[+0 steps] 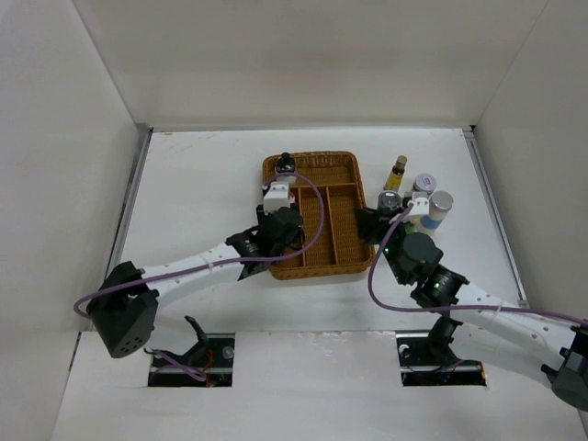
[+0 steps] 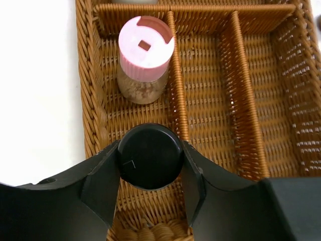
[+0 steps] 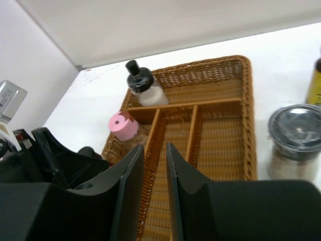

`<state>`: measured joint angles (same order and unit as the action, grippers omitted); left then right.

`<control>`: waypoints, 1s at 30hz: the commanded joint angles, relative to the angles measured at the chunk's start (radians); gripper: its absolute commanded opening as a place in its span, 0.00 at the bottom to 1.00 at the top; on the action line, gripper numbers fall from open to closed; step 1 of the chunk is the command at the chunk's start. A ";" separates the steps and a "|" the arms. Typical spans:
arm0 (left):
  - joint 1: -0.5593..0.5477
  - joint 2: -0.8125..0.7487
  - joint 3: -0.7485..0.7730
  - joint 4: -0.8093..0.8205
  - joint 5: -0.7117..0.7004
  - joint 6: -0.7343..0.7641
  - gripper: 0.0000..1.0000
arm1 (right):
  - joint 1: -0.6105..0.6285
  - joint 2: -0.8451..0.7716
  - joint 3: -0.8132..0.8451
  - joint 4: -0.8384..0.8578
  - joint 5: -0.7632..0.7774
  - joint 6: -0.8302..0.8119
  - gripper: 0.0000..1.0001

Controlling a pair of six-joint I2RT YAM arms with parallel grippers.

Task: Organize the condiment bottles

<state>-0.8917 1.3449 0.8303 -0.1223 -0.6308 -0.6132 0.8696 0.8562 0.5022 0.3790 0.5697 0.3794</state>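
In the left wrist view my left gripper (image 2: 150,150) is shut on a black-capped bottle (image 2: 150,163), which stands at the near end of the left compartment of the wicker tray (image 2: 90,100). A pink-capped bottle (image 2: 145,55) stands further along the same compartment. A white bottle with a black nozzle (image 3: 140,83) is in the tray's far cross compartment. My right gripper (image 3: 155,150) hovers over the tray's right side (image 1: 372,220), its jaws a narrow gap apart with nothing between them. Several more bottles stand right of the tray, including a grey-lidded jar (image 3: 296,138).
On the table beside the tray's right rim (image 1: 360,197) stand a yellow bottle (image 1: 398,171), a silver-capped jar (image 1: 424,184) and a blue-labelled bottle (image 1: 441,208). The tray's middle and right compartments hold nothing. White walls enclose the table.
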 commanded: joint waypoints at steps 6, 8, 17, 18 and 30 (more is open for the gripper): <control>0.007 0.065 -0.085 0.187 0.020 0.007 0.41 | -0.056 -0.083 0.068 -0.173 0.147 -0.004 0.63; 0.007 0.068 -0.108 0.210 0.020 0.007 0.48 | -0.074 -0.109 0.075 -0.218 0.168 -0.005 0.71; 0.009 -0.076 -0.165 0.282 0.034 0.065 0.96 | -0.140 -0.177 0.121 -0.425 0.352 -0.017 0.81; 0.006 -0.101 -0.157 0.285 0.046 0.084 0.97 | -0.160 -0.166 0.124 -0.439 0.364 -0.020 0.81; 0.130 -0.400 -0.260 0.507 0.077 0.141 0.99 | -0.344 0.033 0.164 -0.465 0.243 0.009 0.77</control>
<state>-0.8009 0.9615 0.6136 0.3038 -0.5766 -0.4919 0.5598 0.8612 0.6163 -0.0803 0.8574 0.3706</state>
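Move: The left hand holds a black-capped bottle over the near end of the basket's left long compartment, whose floor lies straight below, about 12 cm down. From that hand the pink-capped bottle stands 8 cm ahead and the white bottle 19 cm ahead, both in line. For the empty right hand, the yellow-capped bottle is about 13 cm right, 3 ahead, 17 below; the glass jar is 6 right, 7 ahead, and the silver-lidded jar 20 right, 6 ahead. The left hand lowers its bottle some 5 cm into the compartment just behind the pink-capped one, opens wide to let go, then climbs well clear, ending about 12 cm above where it began and a little to the left, fingers tipping up. Meanwhile the right hand swings about 15 cm to its right towards the yellow-capped bottle, turning clockwise some 35 degrees and opening, then sinks about 4 cm with a little forward reach as its fingers tip down, still touching nothing. ##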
